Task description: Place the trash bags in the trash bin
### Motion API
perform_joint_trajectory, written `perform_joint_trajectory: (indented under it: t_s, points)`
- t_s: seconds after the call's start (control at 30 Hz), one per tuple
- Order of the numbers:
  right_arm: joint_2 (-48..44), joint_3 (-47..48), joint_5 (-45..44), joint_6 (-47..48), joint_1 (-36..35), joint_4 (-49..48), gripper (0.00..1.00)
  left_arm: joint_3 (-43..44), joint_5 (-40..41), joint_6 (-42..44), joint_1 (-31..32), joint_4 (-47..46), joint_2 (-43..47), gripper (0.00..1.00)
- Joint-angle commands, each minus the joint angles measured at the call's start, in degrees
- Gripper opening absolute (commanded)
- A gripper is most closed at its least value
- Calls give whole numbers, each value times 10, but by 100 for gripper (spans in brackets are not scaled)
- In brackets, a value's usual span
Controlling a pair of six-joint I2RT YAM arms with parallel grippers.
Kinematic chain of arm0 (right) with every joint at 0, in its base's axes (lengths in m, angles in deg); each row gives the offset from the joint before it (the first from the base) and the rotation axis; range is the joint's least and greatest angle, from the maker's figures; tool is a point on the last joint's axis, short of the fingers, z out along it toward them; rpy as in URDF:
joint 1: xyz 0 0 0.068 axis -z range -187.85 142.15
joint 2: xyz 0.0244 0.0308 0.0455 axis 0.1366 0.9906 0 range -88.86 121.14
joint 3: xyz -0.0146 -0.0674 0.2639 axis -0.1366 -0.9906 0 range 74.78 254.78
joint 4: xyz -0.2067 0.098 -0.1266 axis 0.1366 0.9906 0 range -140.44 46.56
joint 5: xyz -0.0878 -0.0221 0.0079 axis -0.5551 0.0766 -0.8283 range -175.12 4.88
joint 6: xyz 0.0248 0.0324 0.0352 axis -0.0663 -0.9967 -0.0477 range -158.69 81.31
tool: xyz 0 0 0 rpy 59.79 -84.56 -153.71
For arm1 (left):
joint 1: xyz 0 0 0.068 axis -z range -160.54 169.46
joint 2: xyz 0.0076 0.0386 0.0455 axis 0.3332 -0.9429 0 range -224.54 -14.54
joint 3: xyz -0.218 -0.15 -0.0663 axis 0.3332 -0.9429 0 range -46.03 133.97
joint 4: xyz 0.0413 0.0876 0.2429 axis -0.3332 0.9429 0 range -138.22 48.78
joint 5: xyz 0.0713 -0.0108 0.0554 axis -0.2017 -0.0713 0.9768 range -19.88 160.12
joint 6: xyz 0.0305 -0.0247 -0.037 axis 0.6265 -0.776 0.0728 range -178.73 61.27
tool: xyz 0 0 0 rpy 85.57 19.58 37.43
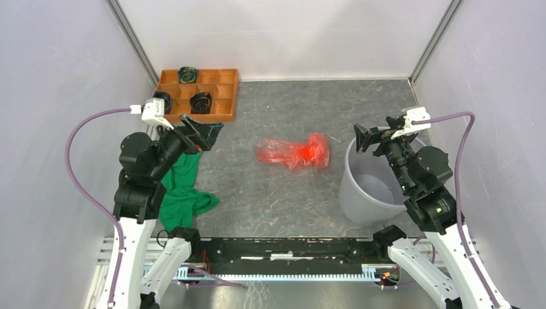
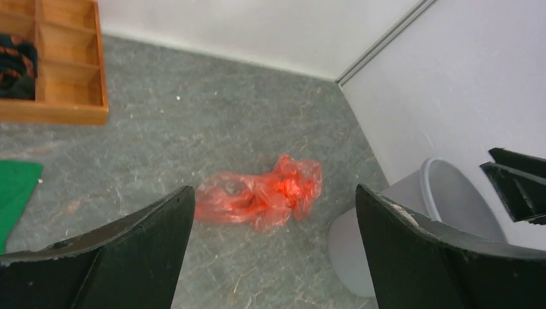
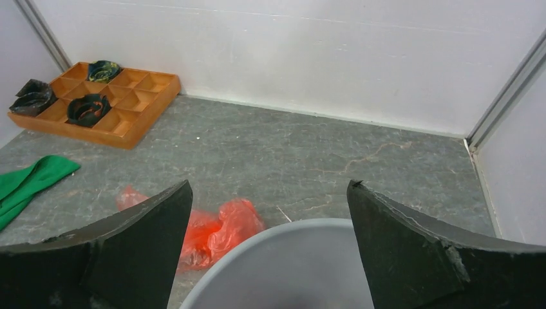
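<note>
The red-orange trash bag (image 1: pixel 293 153) lies crumpled on the grey table, just left of the pale grey trash bin (image 1: pixel 367 193). The bin stands upright at the right with nothing showing inside. My left gripper (image 1: pixel 201 132) is open and empty, raised at the left and well short of the bag; its wrist view shows the bag (image 2: pixel 257 196) between the open fingers (image 2: pixel 275 190) and the bin (image 2: pixel 360 251). My right gripper (image 1: pixel 364 138) is open and empty above the bin's far rim; its wrist view (image 3: pixel 270 183) shows the bin (image 3: pixel 290 257) below and the bag (image 3: pixel 222 228) beyond.
A compartmented wooden tray (image 1: pixel 225 96) with small black rolls (image 1: pixel 201 102) sits at the back left. A green cloth (image 1: pixel 183 187) lies under the left arm. Pale walls close in the back and both sides.
</note>
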Motion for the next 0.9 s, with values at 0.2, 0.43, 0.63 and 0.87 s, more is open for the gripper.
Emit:
perform_joint_trajectory:
  t_s: [0.2, 0.43, 0.63, 0.87]
  points:
    - [10, 0, 2, -36, 31, -37, 98, -71, -106, -26, -18, -29, -44, 100]
    - [3, -13, 20, -52, 34, -52, 98, -103, -47, -29, 81, -52, -119, 100]
    - [14, 0, -5, -35, 35, -17, 98, -92, 30, -32, 176, -87, -236, 100]
    - [-32, -66, -17, -54, 36, -76, 98, -70, 55, -27, 182, -170, -371, 100]
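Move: Ahead and to the right of the left hand lies the red trash bag, about 10 cm farther out, 20 cm right and 34 cm below. The green cloth is roughly 13 cm left of that hand and 2 cm back; the wooden tray is 13 cm left and some 30 cm ahead. The bin's middle sits about 24 cm right of the bag and 19 cm nearer the base. From the idle right hand the bag is 9 cm ahead, 14 cm left and 34 cm below. Swooping down about 20 cm towards the red trash bag, the left hand also swings some 11 cm right, mostly midway through, then eases forward at the end. Its wide-open fingers tip downward about 30 degrees and turn somewhat clockwise, without reaching the bag. ##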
